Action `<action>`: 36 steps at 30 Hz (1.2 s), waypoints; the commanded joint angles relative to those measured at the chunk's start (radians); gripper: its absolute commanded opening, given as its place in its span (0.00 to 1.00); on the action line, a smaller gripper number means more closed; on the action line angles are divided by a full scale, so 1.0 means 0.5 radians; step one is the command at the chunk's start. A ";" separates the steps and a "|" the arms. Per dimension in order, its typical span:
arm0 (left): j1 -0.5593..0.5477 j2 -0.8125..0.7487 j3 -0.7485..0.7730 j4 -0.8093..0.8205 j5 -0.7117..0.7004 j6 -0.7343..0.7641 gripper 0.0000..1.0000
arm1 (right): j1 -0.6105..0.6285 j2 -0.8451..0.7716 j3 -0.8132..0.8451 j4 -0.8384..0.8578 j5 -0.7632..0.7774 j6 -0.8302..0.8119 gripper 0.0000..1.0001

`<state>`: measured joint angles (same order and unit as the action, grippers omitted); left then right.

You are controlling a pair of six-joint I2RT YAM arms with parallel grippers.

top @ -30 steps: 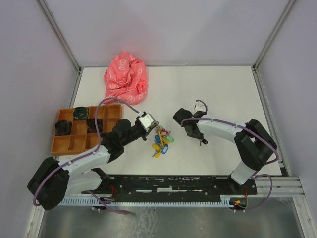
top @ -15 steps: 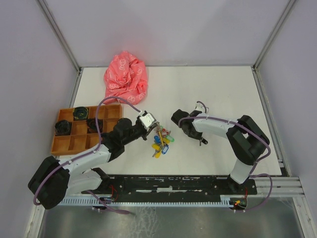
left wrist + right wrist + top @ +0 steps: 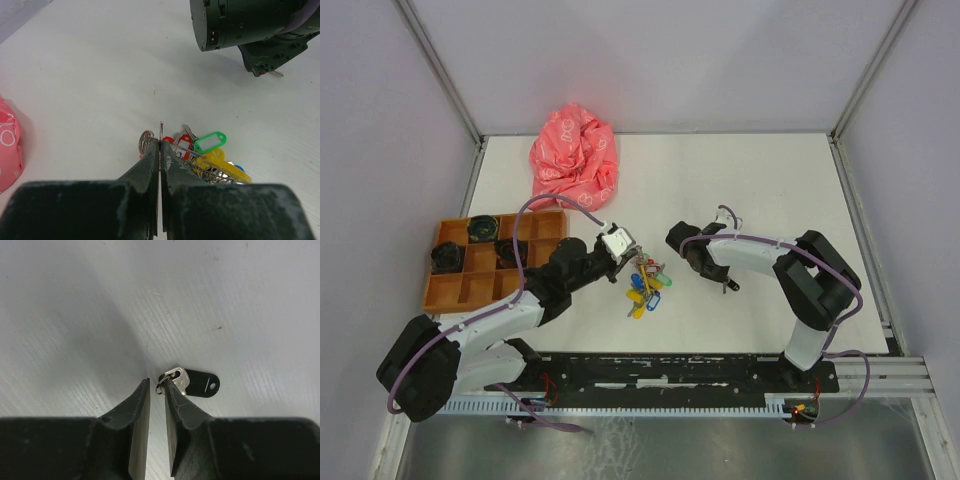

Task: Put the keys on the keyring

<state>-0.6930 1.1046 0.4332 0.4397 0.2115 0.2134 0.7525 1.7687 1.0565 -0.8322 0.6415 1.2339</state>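
My left gripper is shut on the thin wire of the keyring. From it a bunch of coloured tags and keys lies on the table. A red plastic piece sits in that bunch; I cannot tell if it is a key. The black-headed key lies flat and apart, to the right. My right gripper points down at it, its jaws a narrow gap apart. The key's small silver loop touches the right fingertip.
A crumpled pink cloth lies at the back left. An orange divided tray holding black round parts stands at the left edge. The right arm's dark body fills the top right of the left wrist view.
The right gripper's jaws have narrowed over the black key, and the right arm's elbow has drawn in leftward. The left gripper and the bunch have not moved.
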 commanded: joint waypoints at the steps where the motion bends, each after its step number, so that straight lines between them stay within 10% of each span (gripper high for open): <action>1: 0.005 0.009 0.108 0.053 0.023 -0.028 0.03 | -0.009 0.021 0.010 -0.070 0.135 0.078 0.25; 16: 0.006 0.002 0.102 0.059 0.031 -0.022 0.03 | -0.008 -0.118 -0.016 -0.020 0.114 -0.110 0.01; 36: 0.005 -0.042 -0.059 0.392 0.060 0.134 0.03 | -0.008 -1.193 -0.463 1.081 -0.496 -1.959 0.01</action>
<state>-0.6930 1.1061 0.4088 0.5095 0.2199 0.2310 0.7506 1.2789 0.8639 -0.4706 0.5388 0.5068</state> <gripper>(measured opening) 0.043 0.009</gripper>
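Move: The key with the black fob lies practically between my right fingertips, its head about 1 cm below them, with the fob some 2 cm to the right and 1 cm back. The keyring bundle hangs roughly 15 cm to the left of that hand, some 4 cm nearer me and 6 cm higher. From my left hand the same key lies about 18 cm to the right, level with it front to back and 14 cm below. I close my right fingers, pinching the key at its head, where the small loop sits, while the hand stays low over the table. Then I lift straight up at a growing pace, about 10 cm, easing only slightly forward and left, while the wrist swings some 35 degrees counter-clockwise and the fingers tip up towards forward. My left hand keeps its hold on the keyring. ##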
